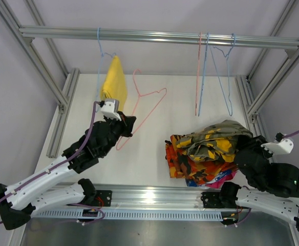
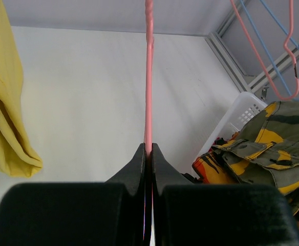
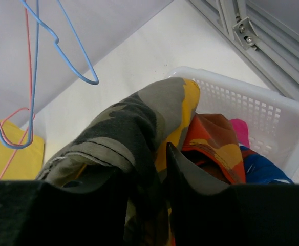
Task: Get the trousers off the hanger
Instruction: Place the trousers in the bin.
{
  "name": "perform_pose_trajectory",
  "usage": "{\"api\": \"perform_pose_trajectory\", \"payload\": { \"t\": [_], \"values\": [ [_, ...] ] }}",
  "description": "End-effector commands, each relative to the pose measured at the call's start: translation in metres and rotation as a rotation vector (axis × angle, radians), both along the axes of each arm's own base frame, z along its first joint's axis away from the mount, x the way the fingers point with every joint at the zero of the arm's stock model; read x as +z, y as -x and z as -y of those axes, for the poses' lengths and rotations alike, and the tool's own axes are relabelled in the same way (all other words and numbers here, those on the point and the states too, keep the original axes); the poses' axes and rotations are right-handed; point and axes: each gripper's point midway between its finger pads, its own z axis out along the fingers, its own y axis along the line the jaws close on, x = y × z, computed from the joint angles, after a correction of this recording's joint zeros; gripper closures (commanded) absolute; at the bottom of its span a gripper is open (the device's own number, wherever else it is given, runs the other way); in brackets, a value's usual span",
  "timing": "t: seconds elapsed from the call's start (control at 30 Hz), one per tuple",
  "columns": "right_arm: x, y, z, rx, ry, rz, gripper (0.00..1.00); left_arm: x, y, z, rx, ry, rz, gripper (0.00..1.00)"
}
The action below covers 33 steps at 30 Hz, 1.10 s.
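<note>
Plain yellow trousers [image 1: 114, 82] hang from a blue hanger [image 1: 101, 48] on the top rail. My left gripper [image 1: 129, 125] is shut on a bare pink hanger [image 1: 142, 105], whose wire runs straight up from the fingertips [image 2: 148, 149]. Camouflage trousers [image 1: 216, 141] lie on top of the pile at the right. My right gripper [image 3: 147, 159] stands open at that pile. A fold of the camouflage cloth [image 3: 129, 128] still lies between its fingers and covers the left one. Under it show orange-red trousers [image 3: 211, 136], pink cloth [image 3: 239, 130] and blue cloth [image 3: 262, 169].
The pile sits in a white slotted basket [image 3: 252, 110] at the right of the table. Empty pink and blue hangers [image 1: 198, 77] hang from the rail [image 1: 154, 36] at the back right. Aluminium frame posts [image 1: 57, 97] stand on both sides.
</note>
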Motion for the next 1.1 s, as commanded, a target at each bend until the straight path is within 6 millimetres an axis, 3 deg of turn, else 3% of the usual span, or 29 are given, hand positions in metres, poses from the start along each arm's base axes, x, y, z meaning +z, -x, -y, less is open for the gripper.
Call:
{"api": "perform_pose_trajectory", "payload": {
  "t": [0.0, 0.2, 0.3, 0.57, 0.73, 0.87, 0.93, 1.07],
  "values": [
    [0.006, 0.006, 0.025, -0.053, 0.022, 0.04, 0.62, 0.034, 0.001, -0.001, 0.007, 0.055, 0.067, 0.99],
    [0.029, 0.001, 0.021, -0.045, 0.04, 0.079, 0.39, 0.033, 0.002, -0.001, 0.008, 0.045, 0.069, 0.99],
    [0.041, 0.0, 0.021, -0.058, 0.023, 0.103, 0.33, 0.032, 0.002, 0.0, 0.008, 0.038, 0.071, 0.99],
    [0.097, -0.013, -0.004, 0.024, -0.014, 0.227, 0.29, 0.033, 0.001, 0.0, 0.01, 0.035, 0.073, 0.99],
    [0.114, -0.022, -0.03, 0.1, 0.014, 0.246, 0.3, 0.031, 0.001, 0.002, 0.004, 0.029, 0.069, 0.99],
    [0.107, -0.037, -0.077, 0.221, 0.092, 0.234, 0.3, 0.029, 0.001, 0.006, -0.008, 0.024, 0.063, 0.99],
    [0.094, -0.047, -0.098, 0.24, 0.144, 0.206, 0.29, 0.03, 0.002, 0.006, -0.014, 0.023, 0.061, 0.99],
    [0.05, -0.068, -0.122, 0.243, 0.215, 0.122, 0.24, 0.029, 0.004, 0.008, -0.021, 0.015, 0.062, 0.99]
  ]
}}
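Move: Around the right hand, still at the lifted right end of the camouflage trousers, their middle lies roughly 5 cm ahead, 11 cm left and 5 cm lower. Beneath them, the orange trousers lie about level fore-and-aft, 12 cm left and 12 cm down; the bin's middle is some 6 cm ahead, 8 cm left, 17 cm below. The nearest empty hangers' lower ends are about 12 cm ahead, 18 cm left, 2 cm above. From the left hand, the camouflage trousers are about 30 cm right, 2 cm back, 7 cm lower. Opening wider to let go of the trousers' right end, the right hand slips slightly right, then climbs about 10 cm. It swings left and forward over the trousers towards their far left part, dipping some 3 cm at the finish, fingers well apart and turned about 10 degrees counter-clockwise; whether they touch the cloth can't be seen. The left hand stays put, keeping its pinch on the empty pink hanger. ##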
